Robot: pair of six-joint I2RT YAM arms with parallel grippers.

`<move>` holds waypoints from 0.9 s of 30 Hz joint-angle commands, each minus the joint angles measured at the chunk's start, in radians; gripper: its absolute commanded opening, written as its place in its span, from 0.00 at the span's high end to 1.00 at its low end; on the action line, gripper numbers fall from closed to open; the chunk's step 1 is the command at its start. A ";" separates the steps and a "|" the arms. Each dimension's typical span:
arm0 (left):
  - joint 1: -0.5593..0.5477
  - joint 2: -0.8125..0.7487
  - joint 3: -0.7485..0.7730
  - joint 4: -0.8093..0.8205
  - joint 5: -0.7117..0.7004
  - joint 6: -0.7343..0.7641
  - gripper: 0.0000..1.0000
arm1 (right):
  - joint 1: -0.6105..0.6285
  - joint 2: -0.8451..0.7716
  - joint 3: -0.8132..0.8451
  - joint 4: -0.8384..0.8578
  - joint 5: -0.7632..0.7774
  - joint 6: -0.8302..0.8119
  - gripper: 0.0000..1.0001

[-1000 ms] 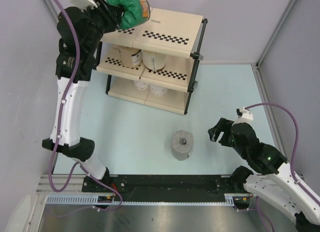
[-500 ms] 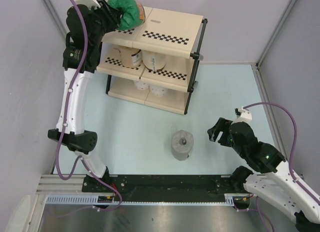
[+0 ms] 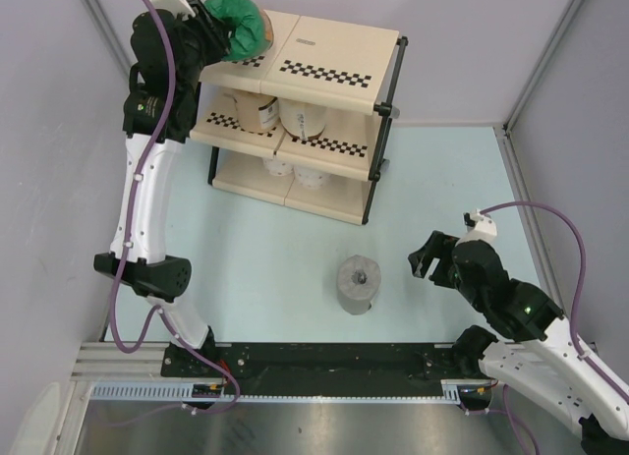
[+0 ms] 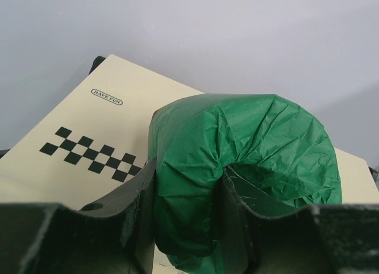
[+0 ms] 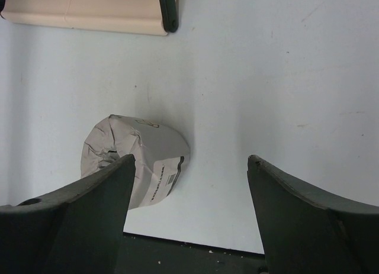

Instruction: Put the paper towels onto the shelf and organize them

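Note:
My left gripper [image 3: 218, 28] [image 4: 189, 167] is shut on a green-wrapped paper towel roll [image 3: 238, 21] [image 4: 249, 138], one finger in its centre hollow and the other outside its wall. It holds the roll over the left end of the shelf's [image 3: 329, 57] [image 4: 77, 126] beige top panel. A tan roll [image 3: 257, 109] and a white roll [image 3: 303, 116] stand on the middle tier, and two white rolls [image 3: 278, 167] [image 3: 314, 177] on the bottom tier. A grey roll [image 3: 359, 283] [image 5: 136, 161] stands on the table. My right gripper [image 3: 425, 258] [image 5: 190, 160] hangs open just right of it, holding nothing.
Grey walls [image 3: 49, 131] close in the workspace on the left, back and right. The shelf's black front post [image 3: 378, 150] and bottom panel [image 5: 89, 13] stand between the grey roll and the back wall. The black base rail [image 3: 324, 362] runs along the near edge.
The left arm has moved the green roll slightly leftward and down over the top panel's left end. The right arm and the grey roll have not moved.

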 commanded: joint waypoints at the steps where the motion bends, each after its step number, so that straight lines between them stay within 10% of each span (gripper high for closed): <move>1: 0.005 -0.026 0.045 0.065 -0.017 0.022 0.59 | 0.004 -0.011 0.000 0.001 0.002 0.013 0.19; 27: 0.028 0.024 0.030 0.163 0.053 -0.033 0.21 | 0.027 -0.008 -0.001 -0.006 0.018 0.022 0.18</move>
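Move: The left hand pinches the tipped green paper towel roll by its near left edge; the roll's middle is about 4 cm ahead and 3 cm to the right, roughly level. Its place, the right part of the top shelf's left board, is some 6 cm ahead, 4 cm right and 8 cm down. On the middle shelf, about 20 cm below the hand, a tan roll stands 5 cm ahead and 6 cm right. From the right hand, that top-shelf place is roughly 34 cm ahead, 42 cm left, 27 cm up. Holding almost still over the front of the top shelf, the left hand spreads its fingers from a part-shut pinch to nearly wide open and lets go of the green roll's wrapper. As they open, the hand rises about 1.5 cm, tips its fingertips up some 5 degrees and at the very end eases about 1 cm forward, the roll now standing ahead of the fingers. ##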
